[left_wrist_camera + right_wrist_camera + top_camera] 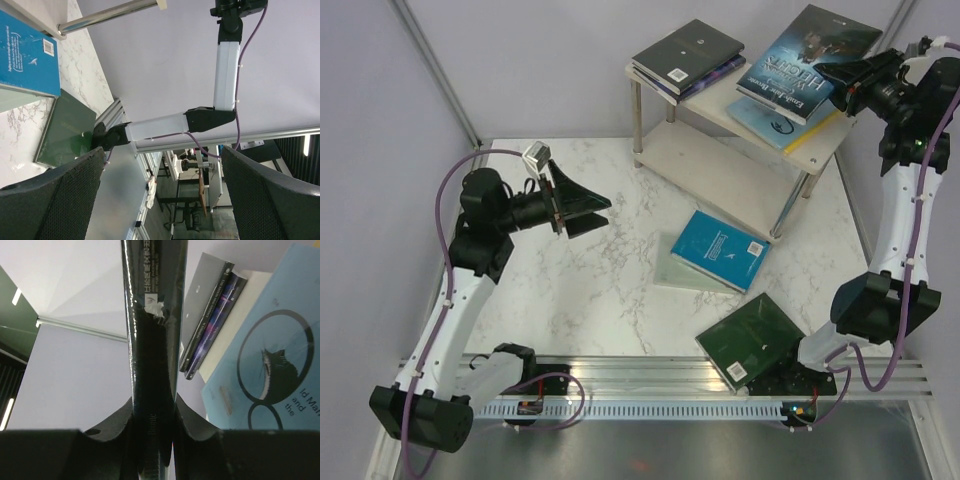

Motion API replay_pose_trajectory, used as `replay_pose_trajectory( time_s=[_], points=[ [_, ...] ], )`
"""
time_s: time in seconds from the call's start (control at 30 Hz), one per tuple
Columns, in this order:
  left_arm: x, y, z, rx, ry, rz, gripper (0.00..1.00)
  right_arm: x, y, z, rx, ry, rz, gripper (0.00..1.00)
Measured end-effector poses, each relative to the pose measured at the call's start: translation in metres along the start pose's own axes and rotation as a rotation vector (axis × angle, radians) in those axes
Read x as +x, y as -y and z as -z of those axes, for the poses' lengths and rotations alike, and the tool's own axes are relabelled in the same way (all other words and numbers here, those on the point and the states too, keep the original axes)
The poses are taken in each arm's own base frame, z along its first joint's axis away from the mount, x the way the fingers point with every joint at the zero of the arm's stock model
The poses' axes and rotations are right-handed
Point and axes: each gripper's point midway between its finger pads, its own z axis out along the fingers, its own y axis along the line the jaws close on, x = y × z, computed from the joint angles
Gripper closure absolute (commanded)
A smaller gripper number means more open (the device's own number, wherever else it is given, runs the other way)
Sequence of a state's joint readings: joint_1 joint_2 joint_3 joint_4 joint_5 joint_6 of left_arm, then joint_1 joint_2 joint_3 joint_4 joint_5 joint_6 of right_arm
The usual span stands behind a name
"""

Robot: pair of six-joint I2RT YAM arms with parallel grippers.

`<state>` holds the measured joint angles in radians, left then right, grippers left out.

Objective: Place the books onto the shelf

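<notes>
The shelf [720, 170] stands at the back of the table. Its top board carries a black book on a purple one [685, 55] and a light blue book [770, 118] over a yellow one. My right gripper [842, 85] is shut on a dark blue book [810, 55], tilted above the light blue one. In the right wrist view its spine [152, 340] runs between the jaws [152, 415]. A cyan book [720, 250] lies on a pale mint one [672, 272]. A dark green book [752, 340] lies near the front edge. My left gripper [595, 212] hangs open and empty over the table's left side.
The left wrist view shows the cyan book [25, 55], the dark green book [65, 135], a metal shelf leg [107, 15] and the right arm [225, 65]. The dark green book lies against the right arm's base [790, 385]. Grey walls close in both sides.
</notes>
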<state>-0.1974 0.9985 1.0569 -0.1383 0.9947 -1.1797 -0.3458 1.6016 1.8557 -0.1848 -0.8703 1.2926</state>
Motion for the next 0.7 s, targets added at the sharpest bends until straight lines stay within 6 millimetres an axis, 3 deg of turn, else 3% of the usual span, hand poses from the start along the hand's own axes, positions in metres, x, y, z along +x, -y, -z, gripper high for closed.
replay_pose_trajectory(
  time_s=[0.3,0.6,0.7],
  points=[
    [0.009,-0.009,0.004,-0.021,-0.005,0.028,0.0,-0.01,0.019,-0.005,0.07,0.066,-0.032,1.0],
    [0.015,-0.009,0.008,-0.024,-0.006,0.024,0.0,-0.014,0.071,0.003,0.242,0.173,-0.11,1.0],
    [0.016,-0.008,0.008,-0.022,-0.005,0.016,0.0,-0.015,0.074,0.003,0.251,0.18,-0.119,1.0]
  ],
)
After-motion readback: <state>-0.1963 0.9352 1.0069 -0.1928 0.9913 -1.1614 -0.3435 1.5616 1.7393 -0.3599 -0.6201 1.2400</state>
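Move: Down and to the left of the right hand, which already holds the dark blue book, the blue-and-yellow stack lies on the shelf top about 3 cm ahead, 8 cm left and 12 cm lower. The black book, at that same level, stands some 14 cm ahead of the hand and 29 cm to its left. From the left hand the stack is roughly 25 cm ahead, 40 cm to the right and nearly level. Lowering the dark blue book towards the blue-and-yellow stack, the right hand keeps its pinch on the book's edge and sinks about 6.5 cm, drifting right some 3 cm and slightly forward. Its fingertips tip down as the wrist swings clockwise, both by roughly 15 degrees. The descent starts gently, quickens, then nearly stops. ##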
